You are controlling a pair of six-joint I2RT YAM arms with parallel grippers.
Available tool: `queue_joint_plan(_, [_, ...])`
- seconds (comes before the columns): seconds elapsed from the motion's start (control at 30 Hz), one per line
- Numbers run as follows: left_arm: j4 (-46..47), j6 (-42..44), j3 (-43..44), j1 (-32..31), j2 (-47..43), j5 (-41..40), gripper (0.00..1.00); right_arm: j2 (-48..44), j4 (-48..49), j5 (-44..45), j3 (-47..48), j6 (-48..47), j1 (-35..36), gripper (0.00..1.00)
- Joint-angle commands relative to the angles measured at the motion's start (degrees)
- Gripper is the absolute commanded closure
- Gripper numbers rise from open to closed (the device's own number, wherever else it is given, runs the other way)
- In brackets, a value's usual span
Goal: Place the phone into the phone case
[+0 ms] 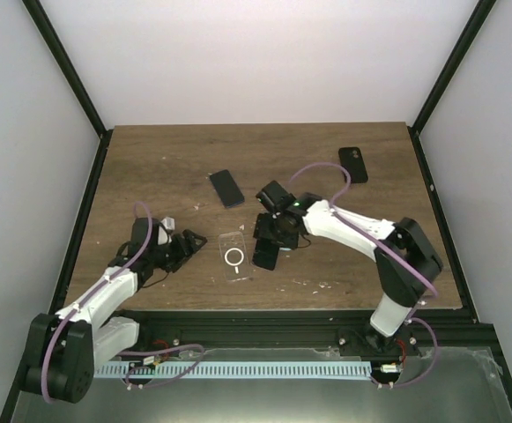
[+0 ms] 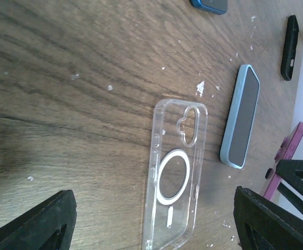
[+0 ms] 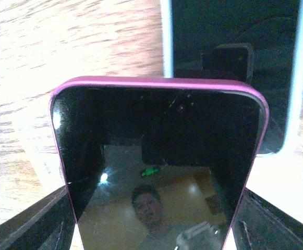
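Note:
The clear phone case [image 1: 234,256] with a white ring lies flat on the wooden table [image 1: 150,167]. In the left wrist view the phone case [image 2: 174,177] has its near end between the black fingers [image 2: 36,224] of my left gripper [image 2: 151,229], which is open and holds nothing. My right gripper [image 1: 273,229] hovers just right of the case, shut on the phone [image 3: 159,156], a pink-edged one with its dark screen facing the wrist camera. The phone's pink edge [image 2: 292,143] shows at the right of the left wrist view.
A light-blue phone [image 2: 241,117] lies screen up beside the case, under my right gripper [image 3: 156,208]. One black phone [image 1: 226,188] lies further back, another [image 1: 353,164] at the back right. White crumbs dot the wood.

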Motion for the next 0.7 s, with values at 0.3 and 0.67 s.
queue_joint_plan(0.3, [1.8,-1.9,-4.1,8.8,-1.2,8.1,0.17,15.4,6.9,-0.7,16.4,-11.5,9.5,0.27])
queue_joint_plan(0.67, [0.9,-2.0,-4.5,9.1,-3.0,8.0,0.18,18.1,11.5,-2.9,16.7,-17.0,10.3,0.27])
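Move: The right hand holds the purple-rimmed phone above the table; the clear phone case lies about 11 cm to that hand's left, 5 cm back towards the base and 8 cm below. The blue-cased phone is on the table some 4 cm ahead and 4 cm right, the dark phone about 16 cm ahead and 14 cm left. For the open, empty left hand the case is roughly 12 cm right, 2 cm back and 7 cm below. Still gripping the purple-rimmed phone by its long edges, the right hand carries it about 12 cm left to over the clear case, fast at first and easing towards the end, sinking slightly while turning some 25 degrees counter-clockwise. The open left hand draws a couple of centimetres farther left, away from the case. ##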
